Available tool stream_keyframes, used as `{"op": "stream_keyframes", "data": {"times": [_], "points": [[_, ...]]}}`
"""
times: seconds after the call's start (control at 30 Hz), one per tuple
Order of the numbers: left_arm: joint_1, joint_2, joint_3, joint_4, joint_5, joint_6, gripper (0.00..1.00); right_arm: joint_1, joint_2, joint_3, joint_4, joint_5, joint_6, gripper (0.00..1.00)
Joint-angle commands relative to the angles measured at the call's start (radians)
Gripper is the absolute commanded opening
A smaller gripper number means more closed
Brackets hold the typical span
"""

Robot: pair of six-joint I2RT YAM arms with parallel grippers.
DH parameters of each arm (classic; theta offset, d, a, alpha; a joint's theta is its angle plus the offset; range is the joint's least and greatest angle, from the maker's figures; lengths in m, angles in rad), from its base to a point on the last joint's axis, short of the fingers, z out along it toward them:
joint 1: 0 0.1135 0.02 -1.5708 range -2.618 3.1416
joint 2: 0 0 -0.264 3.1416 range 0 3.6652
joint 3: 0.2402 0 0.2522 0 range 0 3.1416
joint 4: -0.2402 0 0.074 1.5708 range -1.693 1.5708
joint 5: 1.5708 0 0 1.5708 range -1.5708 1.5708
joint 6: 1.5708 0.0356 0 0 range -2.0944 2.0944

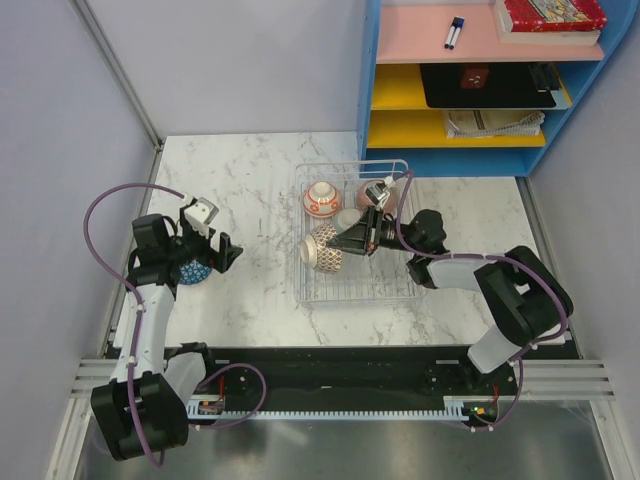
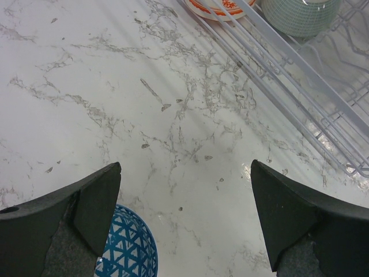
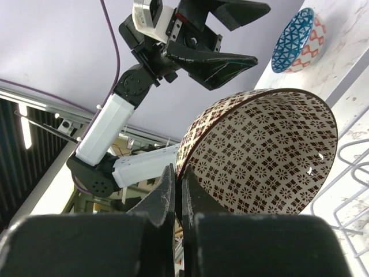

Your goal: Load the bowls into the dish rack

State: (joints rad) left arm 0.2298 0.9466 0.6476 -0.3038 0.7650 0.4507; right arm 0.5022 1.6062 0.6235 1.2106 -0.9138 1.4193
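Note:
The dish rack point(image 1: 398, 292) stands mid-table and holds a red-patterned bowl point(image 1: 322, 200), a reddish-brown bowl point(image 1: 392, 205) and a pale green bowl point(image 1: 348, 218). My right gripper point(image 1: 347, 243) is shut on the rim of a brown-patterned bowl point(image 1: 322, 250), which is tilted on its side over the rack's left part. In the right wrist view the rim of that bowl point(image 3: 265, 156) sits pinched in the right gripper point(image 3: 180, 184). A blue-patterned bowl point(image 1: 190, 270) rests on the table at the left. My left gripper point(image 2: 184, 167) hangs open just beyond the blue bowl point(image 2: 130, 248), holding nothing.
A blue shelf unit point(image 1: 480, 90) with books, pens and a black tray stands at the back right, just behind the rack. Grey walls close in the left and back sides. The rack's wires point(image 2: 300, 86) run along the right of the left wrist view.

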Motion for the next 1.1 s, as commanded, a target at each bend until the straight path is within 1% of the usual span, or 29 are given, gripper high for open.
{"op": "stream_keyframes", "data": {"times": [0.0, 0.1, 0.17, 0.43, 0.6, 0.73, 0.8, 1.07], "points": [[0.008, -0.002, -0.006, 0.029, 0.028, 0.019, 1.0, -0.017, 0.027, 0.035, 0.099, 0.052, -0.028, 0.0], [0.008, 0.0, -0.008, 0.029, 0.03, 0.022, 1.0, -0.036, 0.078, 0.027, 0.165, 0.061, 0.015, 0.0], [0.008, 0.003, -0.008, 0.028, 0.034, 0.023, 1.0, -0.047, 0.104, 0.024, 0.179, 0.069, 0.039, 0.0], [0.006, 0.007, -0.005, 0.026, 0.036, 0.025, 1.0, -0.048, 0.176, 0.041, 0.323, 0.092, 0.148, 0.0], [0.008, 0.009, -0.005, 0.026, 0.034, 0.025, 1.0, -0.048, 0.163, 0.067, 0.395, 0.107, 0.225, 0.0], [0.008, 0.011, -0.005, 0.023, 0.036, 0.023, 1.0, -0.05, 0.118, 0.05, 0.373, 0.118, 0.208, 0.0], [0.008, 0.009, -0.005, 0.023, 0.037, 0.023, 1.0, -0.048, 0.1, 0.029, 0.314, 0.131, 0.161, 0.0], [0.009, 0.009, -0.005, 0.022, 0.036, 0.025, 1.0, -0.048, 0.058, -0.024, 0.169, 0.145, 0.04, 0.0]]}}
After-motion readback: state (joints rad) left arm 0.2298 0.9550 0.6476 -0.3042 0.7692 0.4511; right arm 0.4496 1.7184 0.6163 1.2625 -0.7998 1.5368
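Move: The patterned bowl, already pinched by its rim in the right hand, is bound for the free rack space at the near left side of the green bowl, about 5 cm ahead, 4 cm left and 12 cm below. From the right hand, the green bowl sits some 9 cm ahead and 4 cm right; the orange bowl is 16 cm ahead, 3 cm left; the pink bowl 16 cm ahead, 9 cm right. From the left hand, that space lies roughly 18 cm right, about level forward. The patterned bowl, hanging from shut right fingers that keep its rim pinched, is carried forward about 5 cm and lowered some 4 cm over the rack, nearer the green bowl. On the way the hand rolls its forward side down about 15 degrees and swings slightly clockwise; then it eases back up 1.5 cm and undoes a little of the roll, still holding. ##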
